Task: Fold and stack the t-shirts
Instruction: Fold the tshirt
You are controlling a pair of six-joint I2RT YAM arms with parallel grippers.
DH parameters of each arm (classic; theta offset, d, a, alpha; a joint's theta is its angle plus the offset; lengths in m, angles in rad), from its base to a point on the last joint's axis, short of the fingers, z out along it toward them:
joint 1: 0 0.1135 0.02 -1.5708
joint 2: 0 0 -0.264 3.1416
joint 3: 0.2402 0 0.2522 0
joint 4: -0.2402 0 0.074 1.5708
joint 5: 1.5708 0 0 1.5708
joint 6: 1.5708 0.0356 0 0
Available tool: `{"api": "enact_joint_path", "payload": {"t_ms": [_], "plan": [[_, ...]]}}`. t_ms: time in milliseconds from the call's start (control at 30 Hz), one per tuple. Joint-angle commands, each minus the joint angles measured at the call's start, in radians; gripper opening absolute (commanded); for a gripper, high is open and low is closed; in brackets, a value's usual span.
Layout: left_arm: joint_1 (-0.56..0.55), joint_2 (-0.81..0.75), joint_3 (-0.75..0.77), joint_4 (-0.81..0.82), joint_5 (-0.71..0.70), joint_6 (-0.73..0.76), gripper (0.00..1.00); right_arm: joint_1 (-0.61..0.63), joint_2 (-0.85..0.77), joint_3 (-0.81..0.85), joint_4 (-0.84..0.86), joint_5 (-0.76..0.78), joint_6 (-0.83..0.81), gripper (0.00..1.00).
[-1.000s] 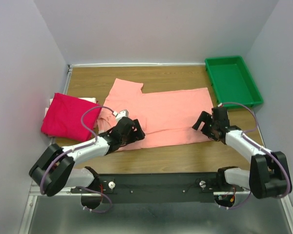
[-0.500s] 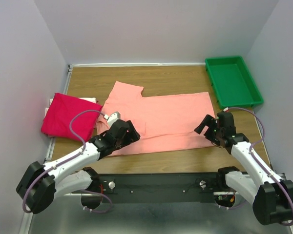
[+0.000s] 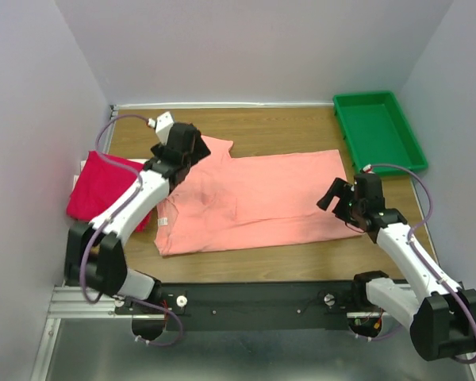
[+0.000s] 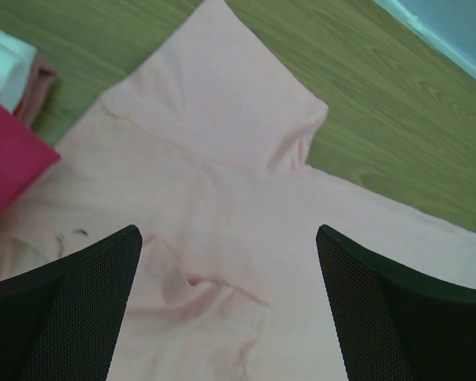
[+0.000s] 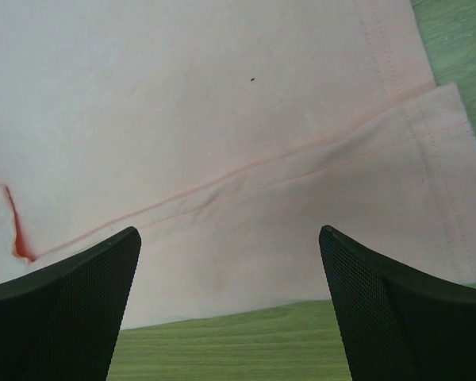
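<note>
A salmon t-shirt [image 3: 254, 198] lies spread across the middle of the table, one sleeve [image 4: 222, 103] pointing to the far left. A magenta-red t-shirt [image 3: 103, 186] lies folded at the left edge; its corner [image 4: 8, 159] shows in the left wrist view. My left gripper [image 3: 190, 159] hovers open over the salmon shirt's shoulder, just short of that sleeve; nothing is between its fingers [image 4: 79, 302], only wrinkled cloth below. My right gripper [image 3: 339, 205] hangs open above the shirt's near right hem [image 5: 301, 206], also with nothing in it.
A green plastic tray [image 3: 378, 131] stands at the far right corner. Something white [image 4: 4, 67] lies beside the magenta shirt. Bare wood [image 5: 262, 341] shows just in front of the hem. Walls close the table on three sides.
My left arm swung from the shirt's near left edge up to the far left sleeve. The near left part of the shirt now lies flat. My right gripper shifted slightly right.
</note>
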State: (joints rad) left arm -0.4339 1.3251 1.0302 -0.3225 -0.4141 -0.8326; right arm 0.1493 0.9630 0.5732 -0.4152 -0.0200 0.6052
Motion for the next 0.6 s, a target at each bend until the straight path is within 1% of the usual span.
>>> {"api": "enact_joint_path", "payload": {"t_ms": [0, 67, 100, 133, 167, 233, 267, 467, 533, 567], "plan": [[0.110, 0.257, 0.201, 0.042, 0.040, 0.177, 0.98, 0.003, 0.026, 0.039, -0.030, 0.054, -0.032, 1.00], [0.145, 0.379, 0.321, 0.010, 0.067, 0.232, 0.98, 0.003, 0.036, 0.042, -0.030, 0.055, -0.039, 1.00], [0.171, 0.502, 0.452, -0.044, 0.078, 0.243, 0.98, 0.003, 0.036, 0.040, -0.030, 0.055, -0.041, 1.00], [0.176, 0.564, 0.523, -0.065, 0.074, 0.257, 0.98, 0.001, 0.037, 0.036, -0.030, 0.058, -0.047, 1.00], [0.181, 0.674, 0.654, -0.099, 0.063, 0.309, 0.98, 0.001, 0.037, 0.034, -0.028, 0.060, -0.047, 1.00], [0.190, 0.771, 0.773, -0.131, 0.034, 0.355, 0.98, 0.003, 0.036, 0.028, -0.030, 0.064, -0.058, 1.00], [0.196, 0.860, 0.885, -0.162, 0.029, 0.381, 0.98, 0.003, 0.034, 0.028, -0.028, 0.072, -0.058, 1.00], [0.244, 1.113, 1.212, -0.211, 0.093, 0.466, 0.98, 0.001, 0.037, 0.024, -0.028, 0.075, -0.064, 1.00], [0.247, 1.186, 1.295, -0.236, 0.139, 0.492, 0.98, 0.001, 0.040, 0.017, -0.027, 0.084, -0.064, 1.00], [0.247, 1.186, 1.295, -0.236, 0.140, 0.494, 0.98, 0.003, 0.040, 0.017, -0.027, 0.092, -0.064, 1.00]]}}
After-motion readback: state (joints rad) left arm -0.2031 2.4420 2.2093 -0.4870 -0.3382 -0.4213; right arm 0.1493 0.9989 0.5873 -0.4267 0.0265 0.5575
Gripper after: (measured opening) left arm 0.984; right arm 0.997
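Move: The far corner of the salmon t-shirt's upper sleeve lies about 26 cm ahead of the left hand, some 4 cm to its left and 17 cm below. The middle of the t-shirt's body is roughly 16 cm to that hand's right and 4 cm nearer the base; the red folded shirt lies about 26 cm to its left, level with it. From the right hand, the sleeve corner is some 38 cm ahead and 38 cm to the left. The t-shirt's far sleeve is what the left hand swings out to: it sweeps forward about 25 cm, level at first, then sinking some 10 cm as it slows, drifting slightly left. The hand rolls its left side up nearly 20 degrees and tips down a little; the fingers stay wide open, ending above the sleeve corner with no contact to be seen. ##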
